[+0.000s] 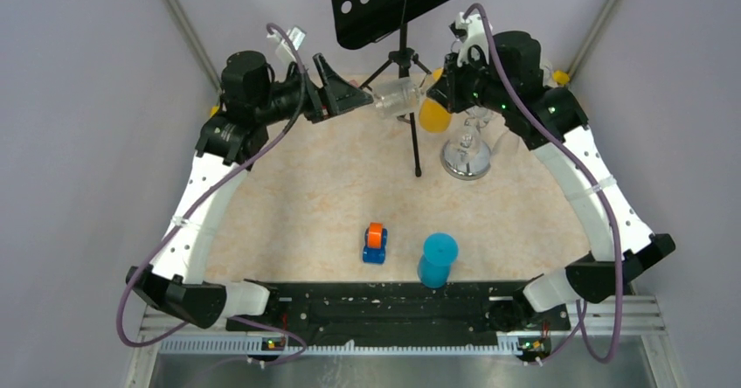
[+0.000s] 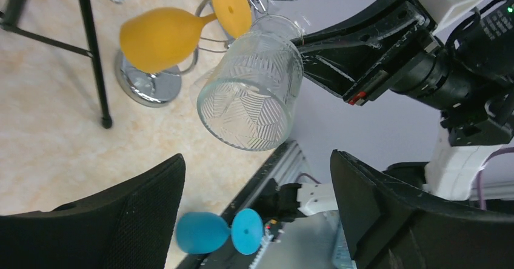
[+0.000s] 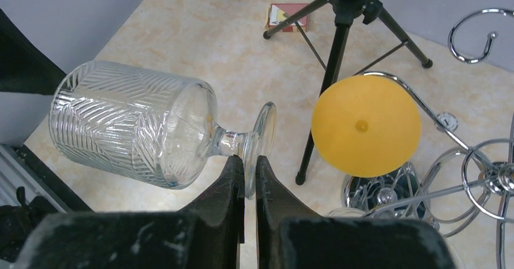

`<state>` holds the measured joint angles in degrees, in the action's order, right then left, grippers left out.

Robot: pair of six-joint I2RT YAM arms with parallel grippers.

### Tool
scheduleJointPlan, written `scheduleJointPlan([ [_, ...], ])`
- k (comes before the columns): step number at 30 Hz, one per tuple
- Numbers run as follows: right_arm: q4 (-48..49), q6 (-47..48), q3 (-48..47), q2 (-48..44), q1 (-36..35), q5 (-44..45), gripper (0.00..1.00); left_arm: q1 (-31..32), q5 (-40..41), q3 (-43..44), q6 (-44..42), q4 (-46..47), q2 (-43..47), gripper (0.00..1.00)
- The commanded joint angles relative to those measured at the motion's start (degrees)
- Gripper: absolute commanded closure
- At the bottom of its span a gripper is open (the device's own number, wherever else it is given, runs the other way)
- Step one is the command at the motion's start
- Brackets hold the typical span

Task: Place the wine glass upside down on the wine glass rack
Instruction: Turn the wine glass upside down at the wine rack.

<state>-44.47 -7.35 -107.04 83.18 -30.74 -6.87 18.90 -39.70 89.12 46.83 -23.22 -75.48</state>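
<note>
A clear patterned wine glass (image 1: 398, 100) hangs sideways in the air at the back of the table, its mouth toward the left arm. My right gripper (image 3: 250, 163) is shut on the rim of its foot; the glass (image 3: 136, 126) sticks out to the left of the fingers. My left gripper (image 2: 257, 190) is open and empty, with the glass (image 2: 251, 93) just beyond its fingertips and apart from them. The chrome wine glass rack (image 1: 465, 156) stands to the right, under the right arm. A yellow wine glass (image 1: 434, 115) hangs on it.
A black music stand (image 1: 404, 65) on a tripod stands just behind and beside the glass. A blue wine glass (image 1: 437, 259) and a blue and orange toy (image 1: 375, 242) sit near the front edge. A small card (image 3: 288, 16) lies by the tripod.
</note>
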Motion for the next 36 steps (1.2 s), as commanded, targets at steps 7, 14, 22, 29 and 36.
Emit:
scheduleJointPlan([
  [7,12.1,12.4,3.2,-5.3,-0.7,-5.5,1.00,-0.2,12.3,7.6,-22.2,-17.2,3.7,0.06],
  [14,9.4,24.5,3.0,-5.0,-5.8,0.9,1.00,-0.2,22.2,5.7,-21.0,-20.1,5.5,0.05],
  [22,9.6,39.8,6.8,-3.7,-19.2,19.3,1.00,-0.2,23.8,3.3,-14.5,-20.7,4.8,0.04],
  [29,17.6,56.1,17.3,-4.6,-31.2,35.5,1.00,-0.3,21.5,1.1,-9.0,-21.5,3.2,0.04],
  [36,30.1,67.8,27.5,-6.8,-36.9,44.0,1.00,-2.4,14.3,0.2,-5.2,-23.4,-0.3,0.04],
])
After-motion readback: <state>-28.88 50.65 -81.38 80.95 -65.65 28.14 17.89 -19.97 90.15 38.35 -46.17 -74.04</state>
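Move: My right hand already pinches the wine glass by its foot, mouth to the left. From that hand, the head of the wine glass rack is some 8 cm ahead, 13 cm right and 5 cm below. The hanging yellow glass is about 6 cm ahead, 4 cm right, 12 cm down. A hanging clear glass is roughly 1 cm ahead, 9 cm right, 15 cm down. The music stand's post is 19 cm ahead, 4 cm left, 12 cm down. From my left hand, the rack head is 5 cm ahead, 30 cm right, 7 cm down. Keeping my pinch on the foot, I roll my right hand about its fingers by some 75 degrees, left side down, at first nearly on the spot. I then swing it left, down and back, 7 to 9 cm each way, away from the rack, while my open left hand pulls off left and down. ##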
